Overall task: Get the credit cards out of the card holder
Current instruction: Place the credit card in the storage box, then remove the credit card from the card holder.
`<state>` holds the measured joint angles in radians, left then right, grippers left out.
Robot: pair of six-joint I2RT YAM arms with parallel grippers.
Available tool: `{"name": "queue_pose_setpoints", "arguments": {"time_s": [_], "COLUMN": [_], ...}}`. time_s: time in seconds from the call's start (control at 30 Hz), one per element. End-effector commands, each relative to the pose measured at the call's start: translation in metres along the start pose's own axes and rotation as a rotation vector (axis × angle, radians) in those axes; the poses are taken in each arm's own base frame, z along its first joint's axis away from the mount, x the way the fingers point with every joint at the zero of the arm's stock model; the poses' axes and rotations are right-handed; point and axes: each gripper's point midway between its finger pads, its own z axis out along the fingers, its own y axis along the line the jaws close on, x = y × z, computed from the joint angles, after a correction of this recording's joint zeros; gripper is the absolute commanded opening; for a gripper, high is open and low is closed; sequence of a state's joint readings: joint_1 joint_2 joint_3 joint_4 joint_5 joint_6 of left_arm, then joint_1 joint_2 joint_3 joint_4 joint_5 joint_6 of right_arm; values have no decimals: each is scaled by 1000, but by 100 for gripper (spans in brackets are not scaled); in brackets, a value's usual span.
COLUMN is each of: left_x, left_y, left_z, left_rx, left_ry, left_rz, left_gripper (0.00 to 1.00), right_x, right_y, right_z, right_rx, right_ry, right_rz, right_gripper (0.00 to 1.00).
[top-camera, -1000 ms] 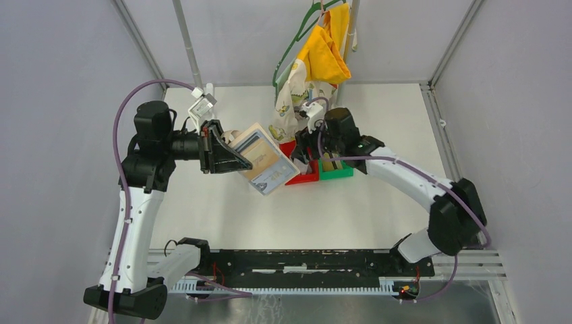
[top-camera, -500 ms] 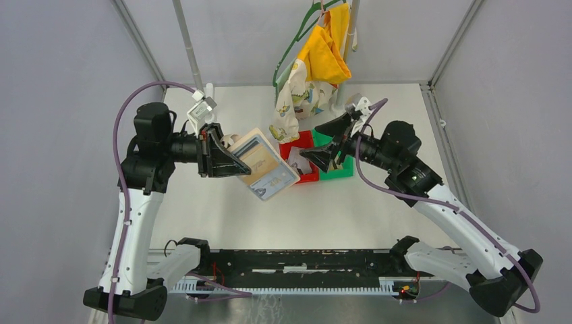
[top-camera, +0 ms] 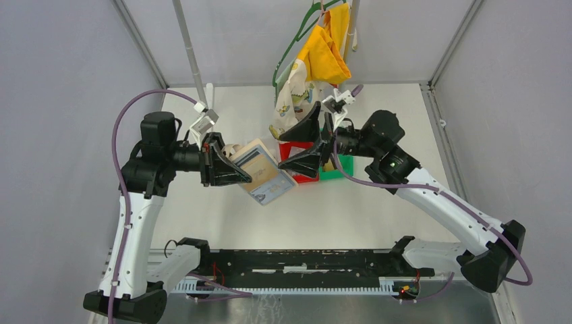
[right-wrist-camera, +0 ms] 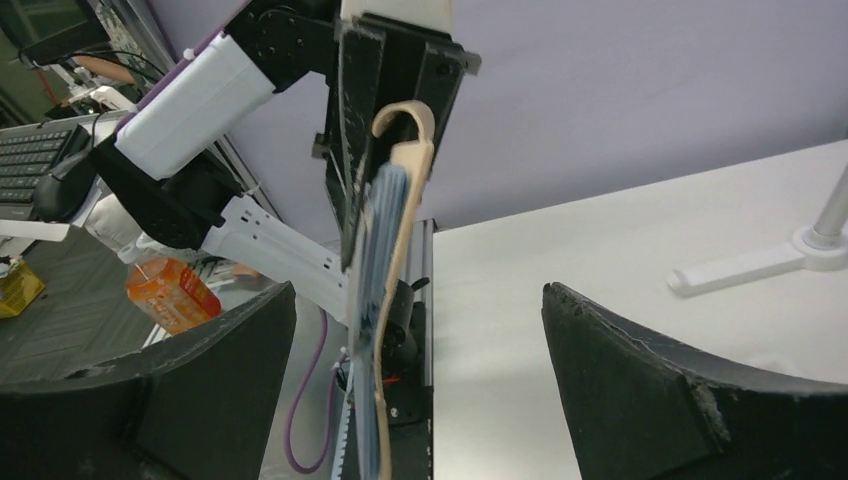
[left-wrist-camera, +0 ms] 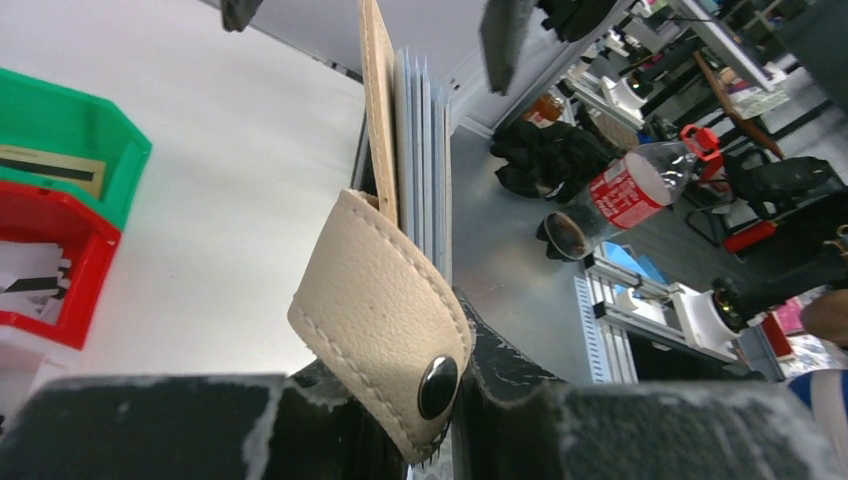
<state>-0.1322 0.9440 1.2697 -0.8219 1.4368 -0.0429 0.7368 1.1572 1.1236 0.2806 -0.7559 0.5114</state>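
My left gripper (top-camera: 237, 166) is shut on the snap-tab end of the tan card holder (top-camera: 264, 169) and holds it tilted above the table. In the left wrist view the card holder (left-wrist-camera: 385, 300) stands edge-on, its clear sleeves (left-wrist-camera: 422, 150) fanned beside the tan cover. Pale credit cards (top-camera: 271, 191) show inside the sleeves. My right gripper (top-camera: 289, 154) stands wide open just right of the holder, facing it. In the right wrist view the card holder (right-wrist-camera: 385, 300) runs edge-on between my right fingers (right-wrist-camera: 200, 390), closer to the left one and touching neither.
A red bin (top-camera: 305, 177) and a green bin (top-camera: 340, 166) sit side by side behind the right gripper, with flat cards (left-wrist-camera: 45, 170) lying in them. Clothes on a hanger (top-camera: 317, 57) dangle at the back. A slanted white pole (top-camera: 191, 54) stands at the back left.
My right arm has lifted off the bins, opened wide and swung round to face the card holder. My left gripper keeps its grip, and the holder has shifted slightly.
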Motion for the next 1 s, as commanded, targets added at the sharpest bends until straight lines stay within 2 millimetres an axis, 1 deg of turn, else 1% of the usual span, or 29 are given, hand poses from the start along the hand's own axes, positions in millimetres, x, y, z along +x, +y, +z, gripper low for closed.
{"name": "queue_pose_setpoints", "arguments": {"time_s": [0.0,0.07,0.13,0.17,0.27,0.37,0.43,0.5,0.53,0.6,0.67,0.7,0.83,0.9,0.93,0.97], "left_x": [12,16,19,23,28,28,27,26,25,24,23,22,19,17,16,15], "left_y": [12,15,16,15,12,10,7,5,4,3,1,1,-2,-3,-4,-6], "left_z": [-1,-2,-3,-4,-5,-6,-6,-6,-5,-5,-4,-3,-2,-2,-1,-1], "left_rx": [-33,-37,-41,-39,-33,-29,-25,-19,-13,-3,7,14,37,44,50,56], "left_ry": [33,55,77,90,117,124,122,116,112,107,101,97,85,79,76,72], "left_rz": [122,123,128,111,120,125,135,138,134,122,110,102,73,62,56,51], "left_gripper": [2,2,2,2,2,2,2,2,2,2,2,2,2,2,2,2], "right_x": [-17,-11,0,8,24,32,34,36,39,41,45,45,46,49,49,50], "right_y": [24,26,23,19,16,11,14,20,23,29,34,35,39,38,39,40], "right_z": [18,28,36,40,46,47,47,46,46,47,49,51,57,57,57,57], "right_rx": [-92,-100,-89,-76,-79,-67,-90,-118,-136,-172,-205,-214,-234,-231,-234,-238], "right_ry": [17,60,121,162,237,294,307,313,321,332,346,348,356,360,359,358], "right_rz": [-51,-63,-73,-83,-97,-120,-124,-118,-102,-65,-25,-14,22,33,38,47], "right_gripper": [98,98,98,98,98,98,98,90,85,69,60,58,59,57,54,49]}}
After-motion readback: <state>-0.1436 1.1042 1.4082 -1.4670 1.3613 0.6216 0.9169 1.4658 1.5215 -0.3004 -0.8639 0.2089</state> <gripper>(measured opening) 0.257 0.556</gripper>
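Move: The card holder is already clamped in the left hand, its middle about 3 cm right of and 1 cm ahead of that hand's point, at about its height. From the open right hand the holder's middle lies some 4 cm left, 4 cm back and a little lower, about 2 cm. Well below the right hand, some 37 cm down, stand the red box 10 cm ahead and 4 cm right, the green box 11 cm ahead and 14 cm right, and the white box 9 cm ahead and 6 cm left. Leftward first, then down and slightly back, the empty right hand goes in to the card holder, some 6 cm left and 5 cm down. Its fingertips tip downward about 20 degrees and swing towards the robot, while the fingers narrow from wide to about half open, one on each side of the card stack, with no pinch to be seen. The left hand keeps its grip and sinks about 4 cm, tilting slightly fingertips-down, then holds nearly still. ##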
